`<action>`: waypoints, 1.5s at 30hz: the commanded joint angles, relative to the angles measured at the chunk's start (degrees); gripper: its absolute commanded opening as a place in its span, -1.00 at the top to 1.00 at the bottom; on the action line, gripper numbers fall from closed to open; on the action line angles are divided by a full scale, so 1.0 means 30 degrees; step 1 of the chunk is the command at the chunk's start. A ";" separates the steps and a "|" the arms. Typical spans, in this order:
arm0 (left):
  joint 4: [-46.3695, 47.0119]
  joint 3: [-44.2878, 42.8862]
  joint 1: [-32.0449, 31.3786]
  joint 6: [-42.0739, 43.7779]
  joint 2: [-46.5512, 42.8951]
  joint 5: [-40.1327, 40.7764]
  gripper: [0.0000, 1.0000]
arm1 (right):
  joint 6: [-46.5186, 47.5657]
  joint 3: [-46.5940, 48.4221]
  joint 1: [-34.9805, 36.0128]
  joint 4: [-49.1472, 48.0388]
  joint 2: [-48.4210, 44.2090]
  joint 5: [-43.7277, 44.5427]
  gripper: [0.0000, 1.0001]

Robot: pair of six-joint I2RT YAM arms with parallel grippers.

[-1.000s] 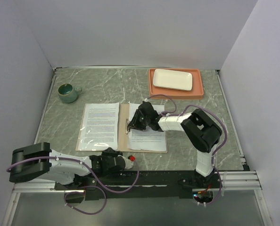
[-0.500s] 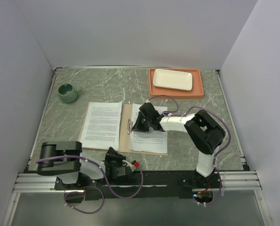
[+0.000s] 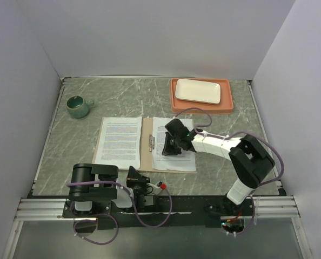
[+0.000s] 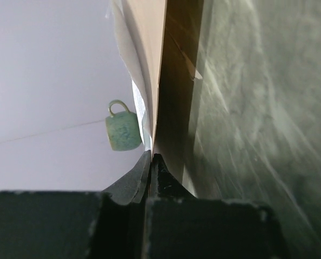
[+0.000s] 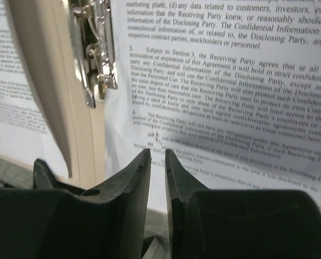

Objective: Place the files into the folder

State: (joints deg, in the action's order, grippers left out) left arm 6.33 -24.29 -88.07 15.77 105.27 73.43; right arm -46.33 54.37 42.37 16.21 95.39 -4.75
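Observation:
The tan folder [image 3: 146,147] lies open and flat mid-table, a metal clip [image 5: 93,54] along its crease. One of the files [image 3: 120,141] rests on its left half and another [image 3: 178,154] on its right half. My right gripper [image 3: 166,146] hovers low over the right sheet [image 5: 241,81], its jaws a narrow gap apart with nothing between them [image 5: 158,152]. My left gripper [image 3: 133,174] is pulled back near its base, pinching the folder's near edge. In the left wrist view its jaws [image 4: 152,155] are shut, and the folder [image 4: 149,54] runs edge-on beyond the tips.
A green mug [image 3: 78,106] stands at the far left and also shows in the left wrist view [image 4: 122,129]. A salmon tray [image 3: 228,102] with a white plate [image 3: 198,90] sits at the back right. White walls close in three sides.
My left arm has folded back toward its base and its jaws have closed. The left sheet now lies flat. My right gripper and the right sheet have shifted slightly right.

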 commanded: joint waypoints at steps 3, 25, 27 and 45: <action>-0.9665 0.0833 0.0266 0.4880 0.2995 -0.3735 0.98 | 0.0324 -0.1071 -0.0032 0.0545 -0.2295 0.0530 0.50; -1.7341 -0.0192 -0.0144 0.6021 0.4021 -0.3177 0.98 | 0.9347 0.9384 0.0935 0.3327 0.0393 -0.1578 0.04; -1.7635 -0.0630 -0.0173 0.5965 0.4020 -0.3118 0.98 | 0.9552 0.9824 0.1023 0.3620 0.0924 -0.1959 0.04; -1.9832 0.0479 -0.0408 0.7077 0.2467 -0.2972 0.97 | 1.1719 1.7706 0.2019 0.6951 0.4575 -0.1113 -0.11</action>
State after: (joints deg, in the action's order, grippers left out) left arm -23.75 -32.47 -89.21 10.15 106.06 82.24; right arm -16.03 89.86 47.31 31.22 102.74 -9.78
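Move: My left hand already pinches the near edge of the folder's left half; from it the left file's middle lies about 16 cm ahead and 6 cm left, and the clip 15 cm ahead and 9 cm right, both nearly at hand height. My right hand hovers low over the right file, whose middle is 5 cm ahead and 1 cm left; the left file's middle is 6 cm ahead and 24 cm left, the clip 5 cm ahead and 7 cm left, all 3 to 4 cm down. Keeping the folder's near edge pinched, my left hand lifts it about 5 cm and rolls its left side up. My right hand comes away from the right file, climbing some 15 cm and swinging left and a little forward, dips, then climbs again high over the spine and clip towards the left file, turning about 30 degrees counter-clockwise as its fingers open wider. ##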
